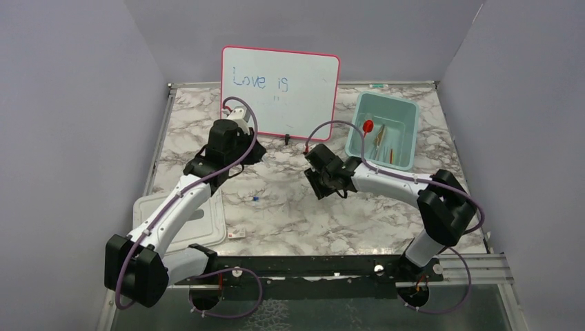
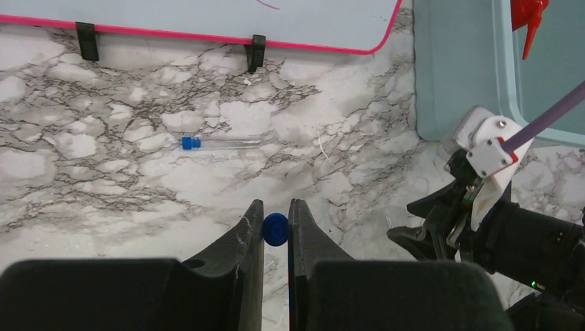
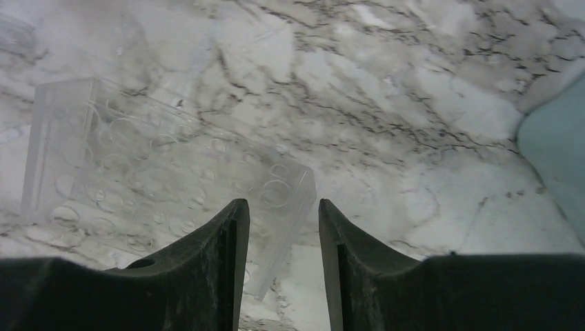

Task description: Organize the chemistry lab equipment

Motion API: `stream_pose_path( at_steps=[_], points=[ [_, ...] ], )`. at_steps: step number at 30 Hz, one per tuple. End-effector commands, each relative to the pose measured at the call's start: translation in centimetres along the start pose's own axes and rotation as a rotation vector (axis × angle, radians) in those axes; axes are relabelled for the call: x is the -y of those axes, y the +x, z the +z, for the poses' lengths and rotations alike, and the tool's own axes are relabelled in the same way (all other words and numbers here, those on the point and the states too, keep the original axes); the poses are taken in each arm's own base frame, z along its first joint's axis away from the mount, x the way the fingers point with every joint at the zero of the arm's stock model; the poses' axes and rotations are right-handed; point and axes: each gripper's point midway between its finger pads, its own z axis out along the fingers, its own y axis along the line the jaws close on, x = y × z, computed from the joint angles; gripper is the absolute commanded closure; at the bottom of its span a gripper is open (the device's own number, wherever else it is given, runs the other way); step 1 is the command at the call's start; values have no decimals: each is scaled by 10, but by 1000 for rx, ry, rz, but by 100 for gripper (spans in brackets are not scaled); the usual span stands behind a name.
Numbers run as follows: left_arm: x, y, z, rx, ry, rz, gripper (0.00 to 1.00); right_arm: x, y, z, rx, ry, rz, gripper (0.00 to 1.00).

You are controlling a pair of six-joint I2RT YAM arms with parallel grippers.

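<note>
My left gripper (image 2: 276, 219) is shut on a blue-capped tube (image 2: 276, 229), which shows end-on, blue cap toward the camera, well above the marble table. Another blue-capped tube (image 2: 221, 143) lies flat on the table ahead of it, near the whiteboard's foot. My right gripper (image 3: 279, 204) hangs low at mid-table (image 1: 319, 181). Its jaws stand apart around the near corner of the clear rack (image 3: 159, 183), with a gap showing only on the right side. The squeeze bottle's red nozzle (image 1: 368, 126), metal tongs (image 1: 380, 138) and a thin tool lie in the teal bin (image 1: 407, 131).
The pink-framed whiteboard (image 1: 279, 91) stands at the back on black clips. A white tray (image 1: 186, 224) lies at the front left, a small white piece (image 1: 236, 234) beside it. A tiny blue bit (image 1: 256, 198) is at mid-table. The two grippers are close together.
</note>
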Motion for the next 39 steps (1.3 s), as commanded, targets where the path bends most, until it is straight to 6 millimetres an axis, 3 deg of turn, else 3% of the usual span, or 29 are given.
stream_pose_path(
  at_steps=[1,5,9,15,19,26,39],
  points=[
    [11,0,9,19,30,-2,92,58,30,0,-99,203,11,55],
    [25,6,16,4,76,-5,92,68,21,1,-75,216,53,55],
    [41,13,25,4,116,11,92,61,-5,-7,-23,173,95,55],
    [72,23,35,69,149,103,92,47,-57,-58,168,81,219,53],
    [76,37,46,80,77,189,92,53,-74,-92,278,88,317,53],
    [78,65,56,89,1,301,92,75,-64,-128,346,187,505,52],
    [86,96,65,101,8,348,91,72,-44,-130,359,146,571,50]
  ],
)
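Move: The clear test-tube rack is my left hand's goal: about 11 cm to its right, 7 cm back and 16 cm below. One loose blue-capped tube, the far tube, lies 3 cm ahead and 3 cm right of this hand; another, the near tube, about 10 cm back, straight below. From my right hand, on the rack's right end, the rack's middle is about 6 cm left and level fore-and-aft; the green bin is some 17 cm ahead, 17 cm right. With my right fingers still gripping its right end, I drag the rack about 5 cm right and forward, twisting slightly clockwise, then come free and lift about 15 cm, tilting and turning clockwise before drifting right. Meanwhile my left hand, keeping its closed hold on the blue-capped tube, sweeps about 12 cm right, sinking 8 cm and easing back to bring the tube to the rack's left side. ##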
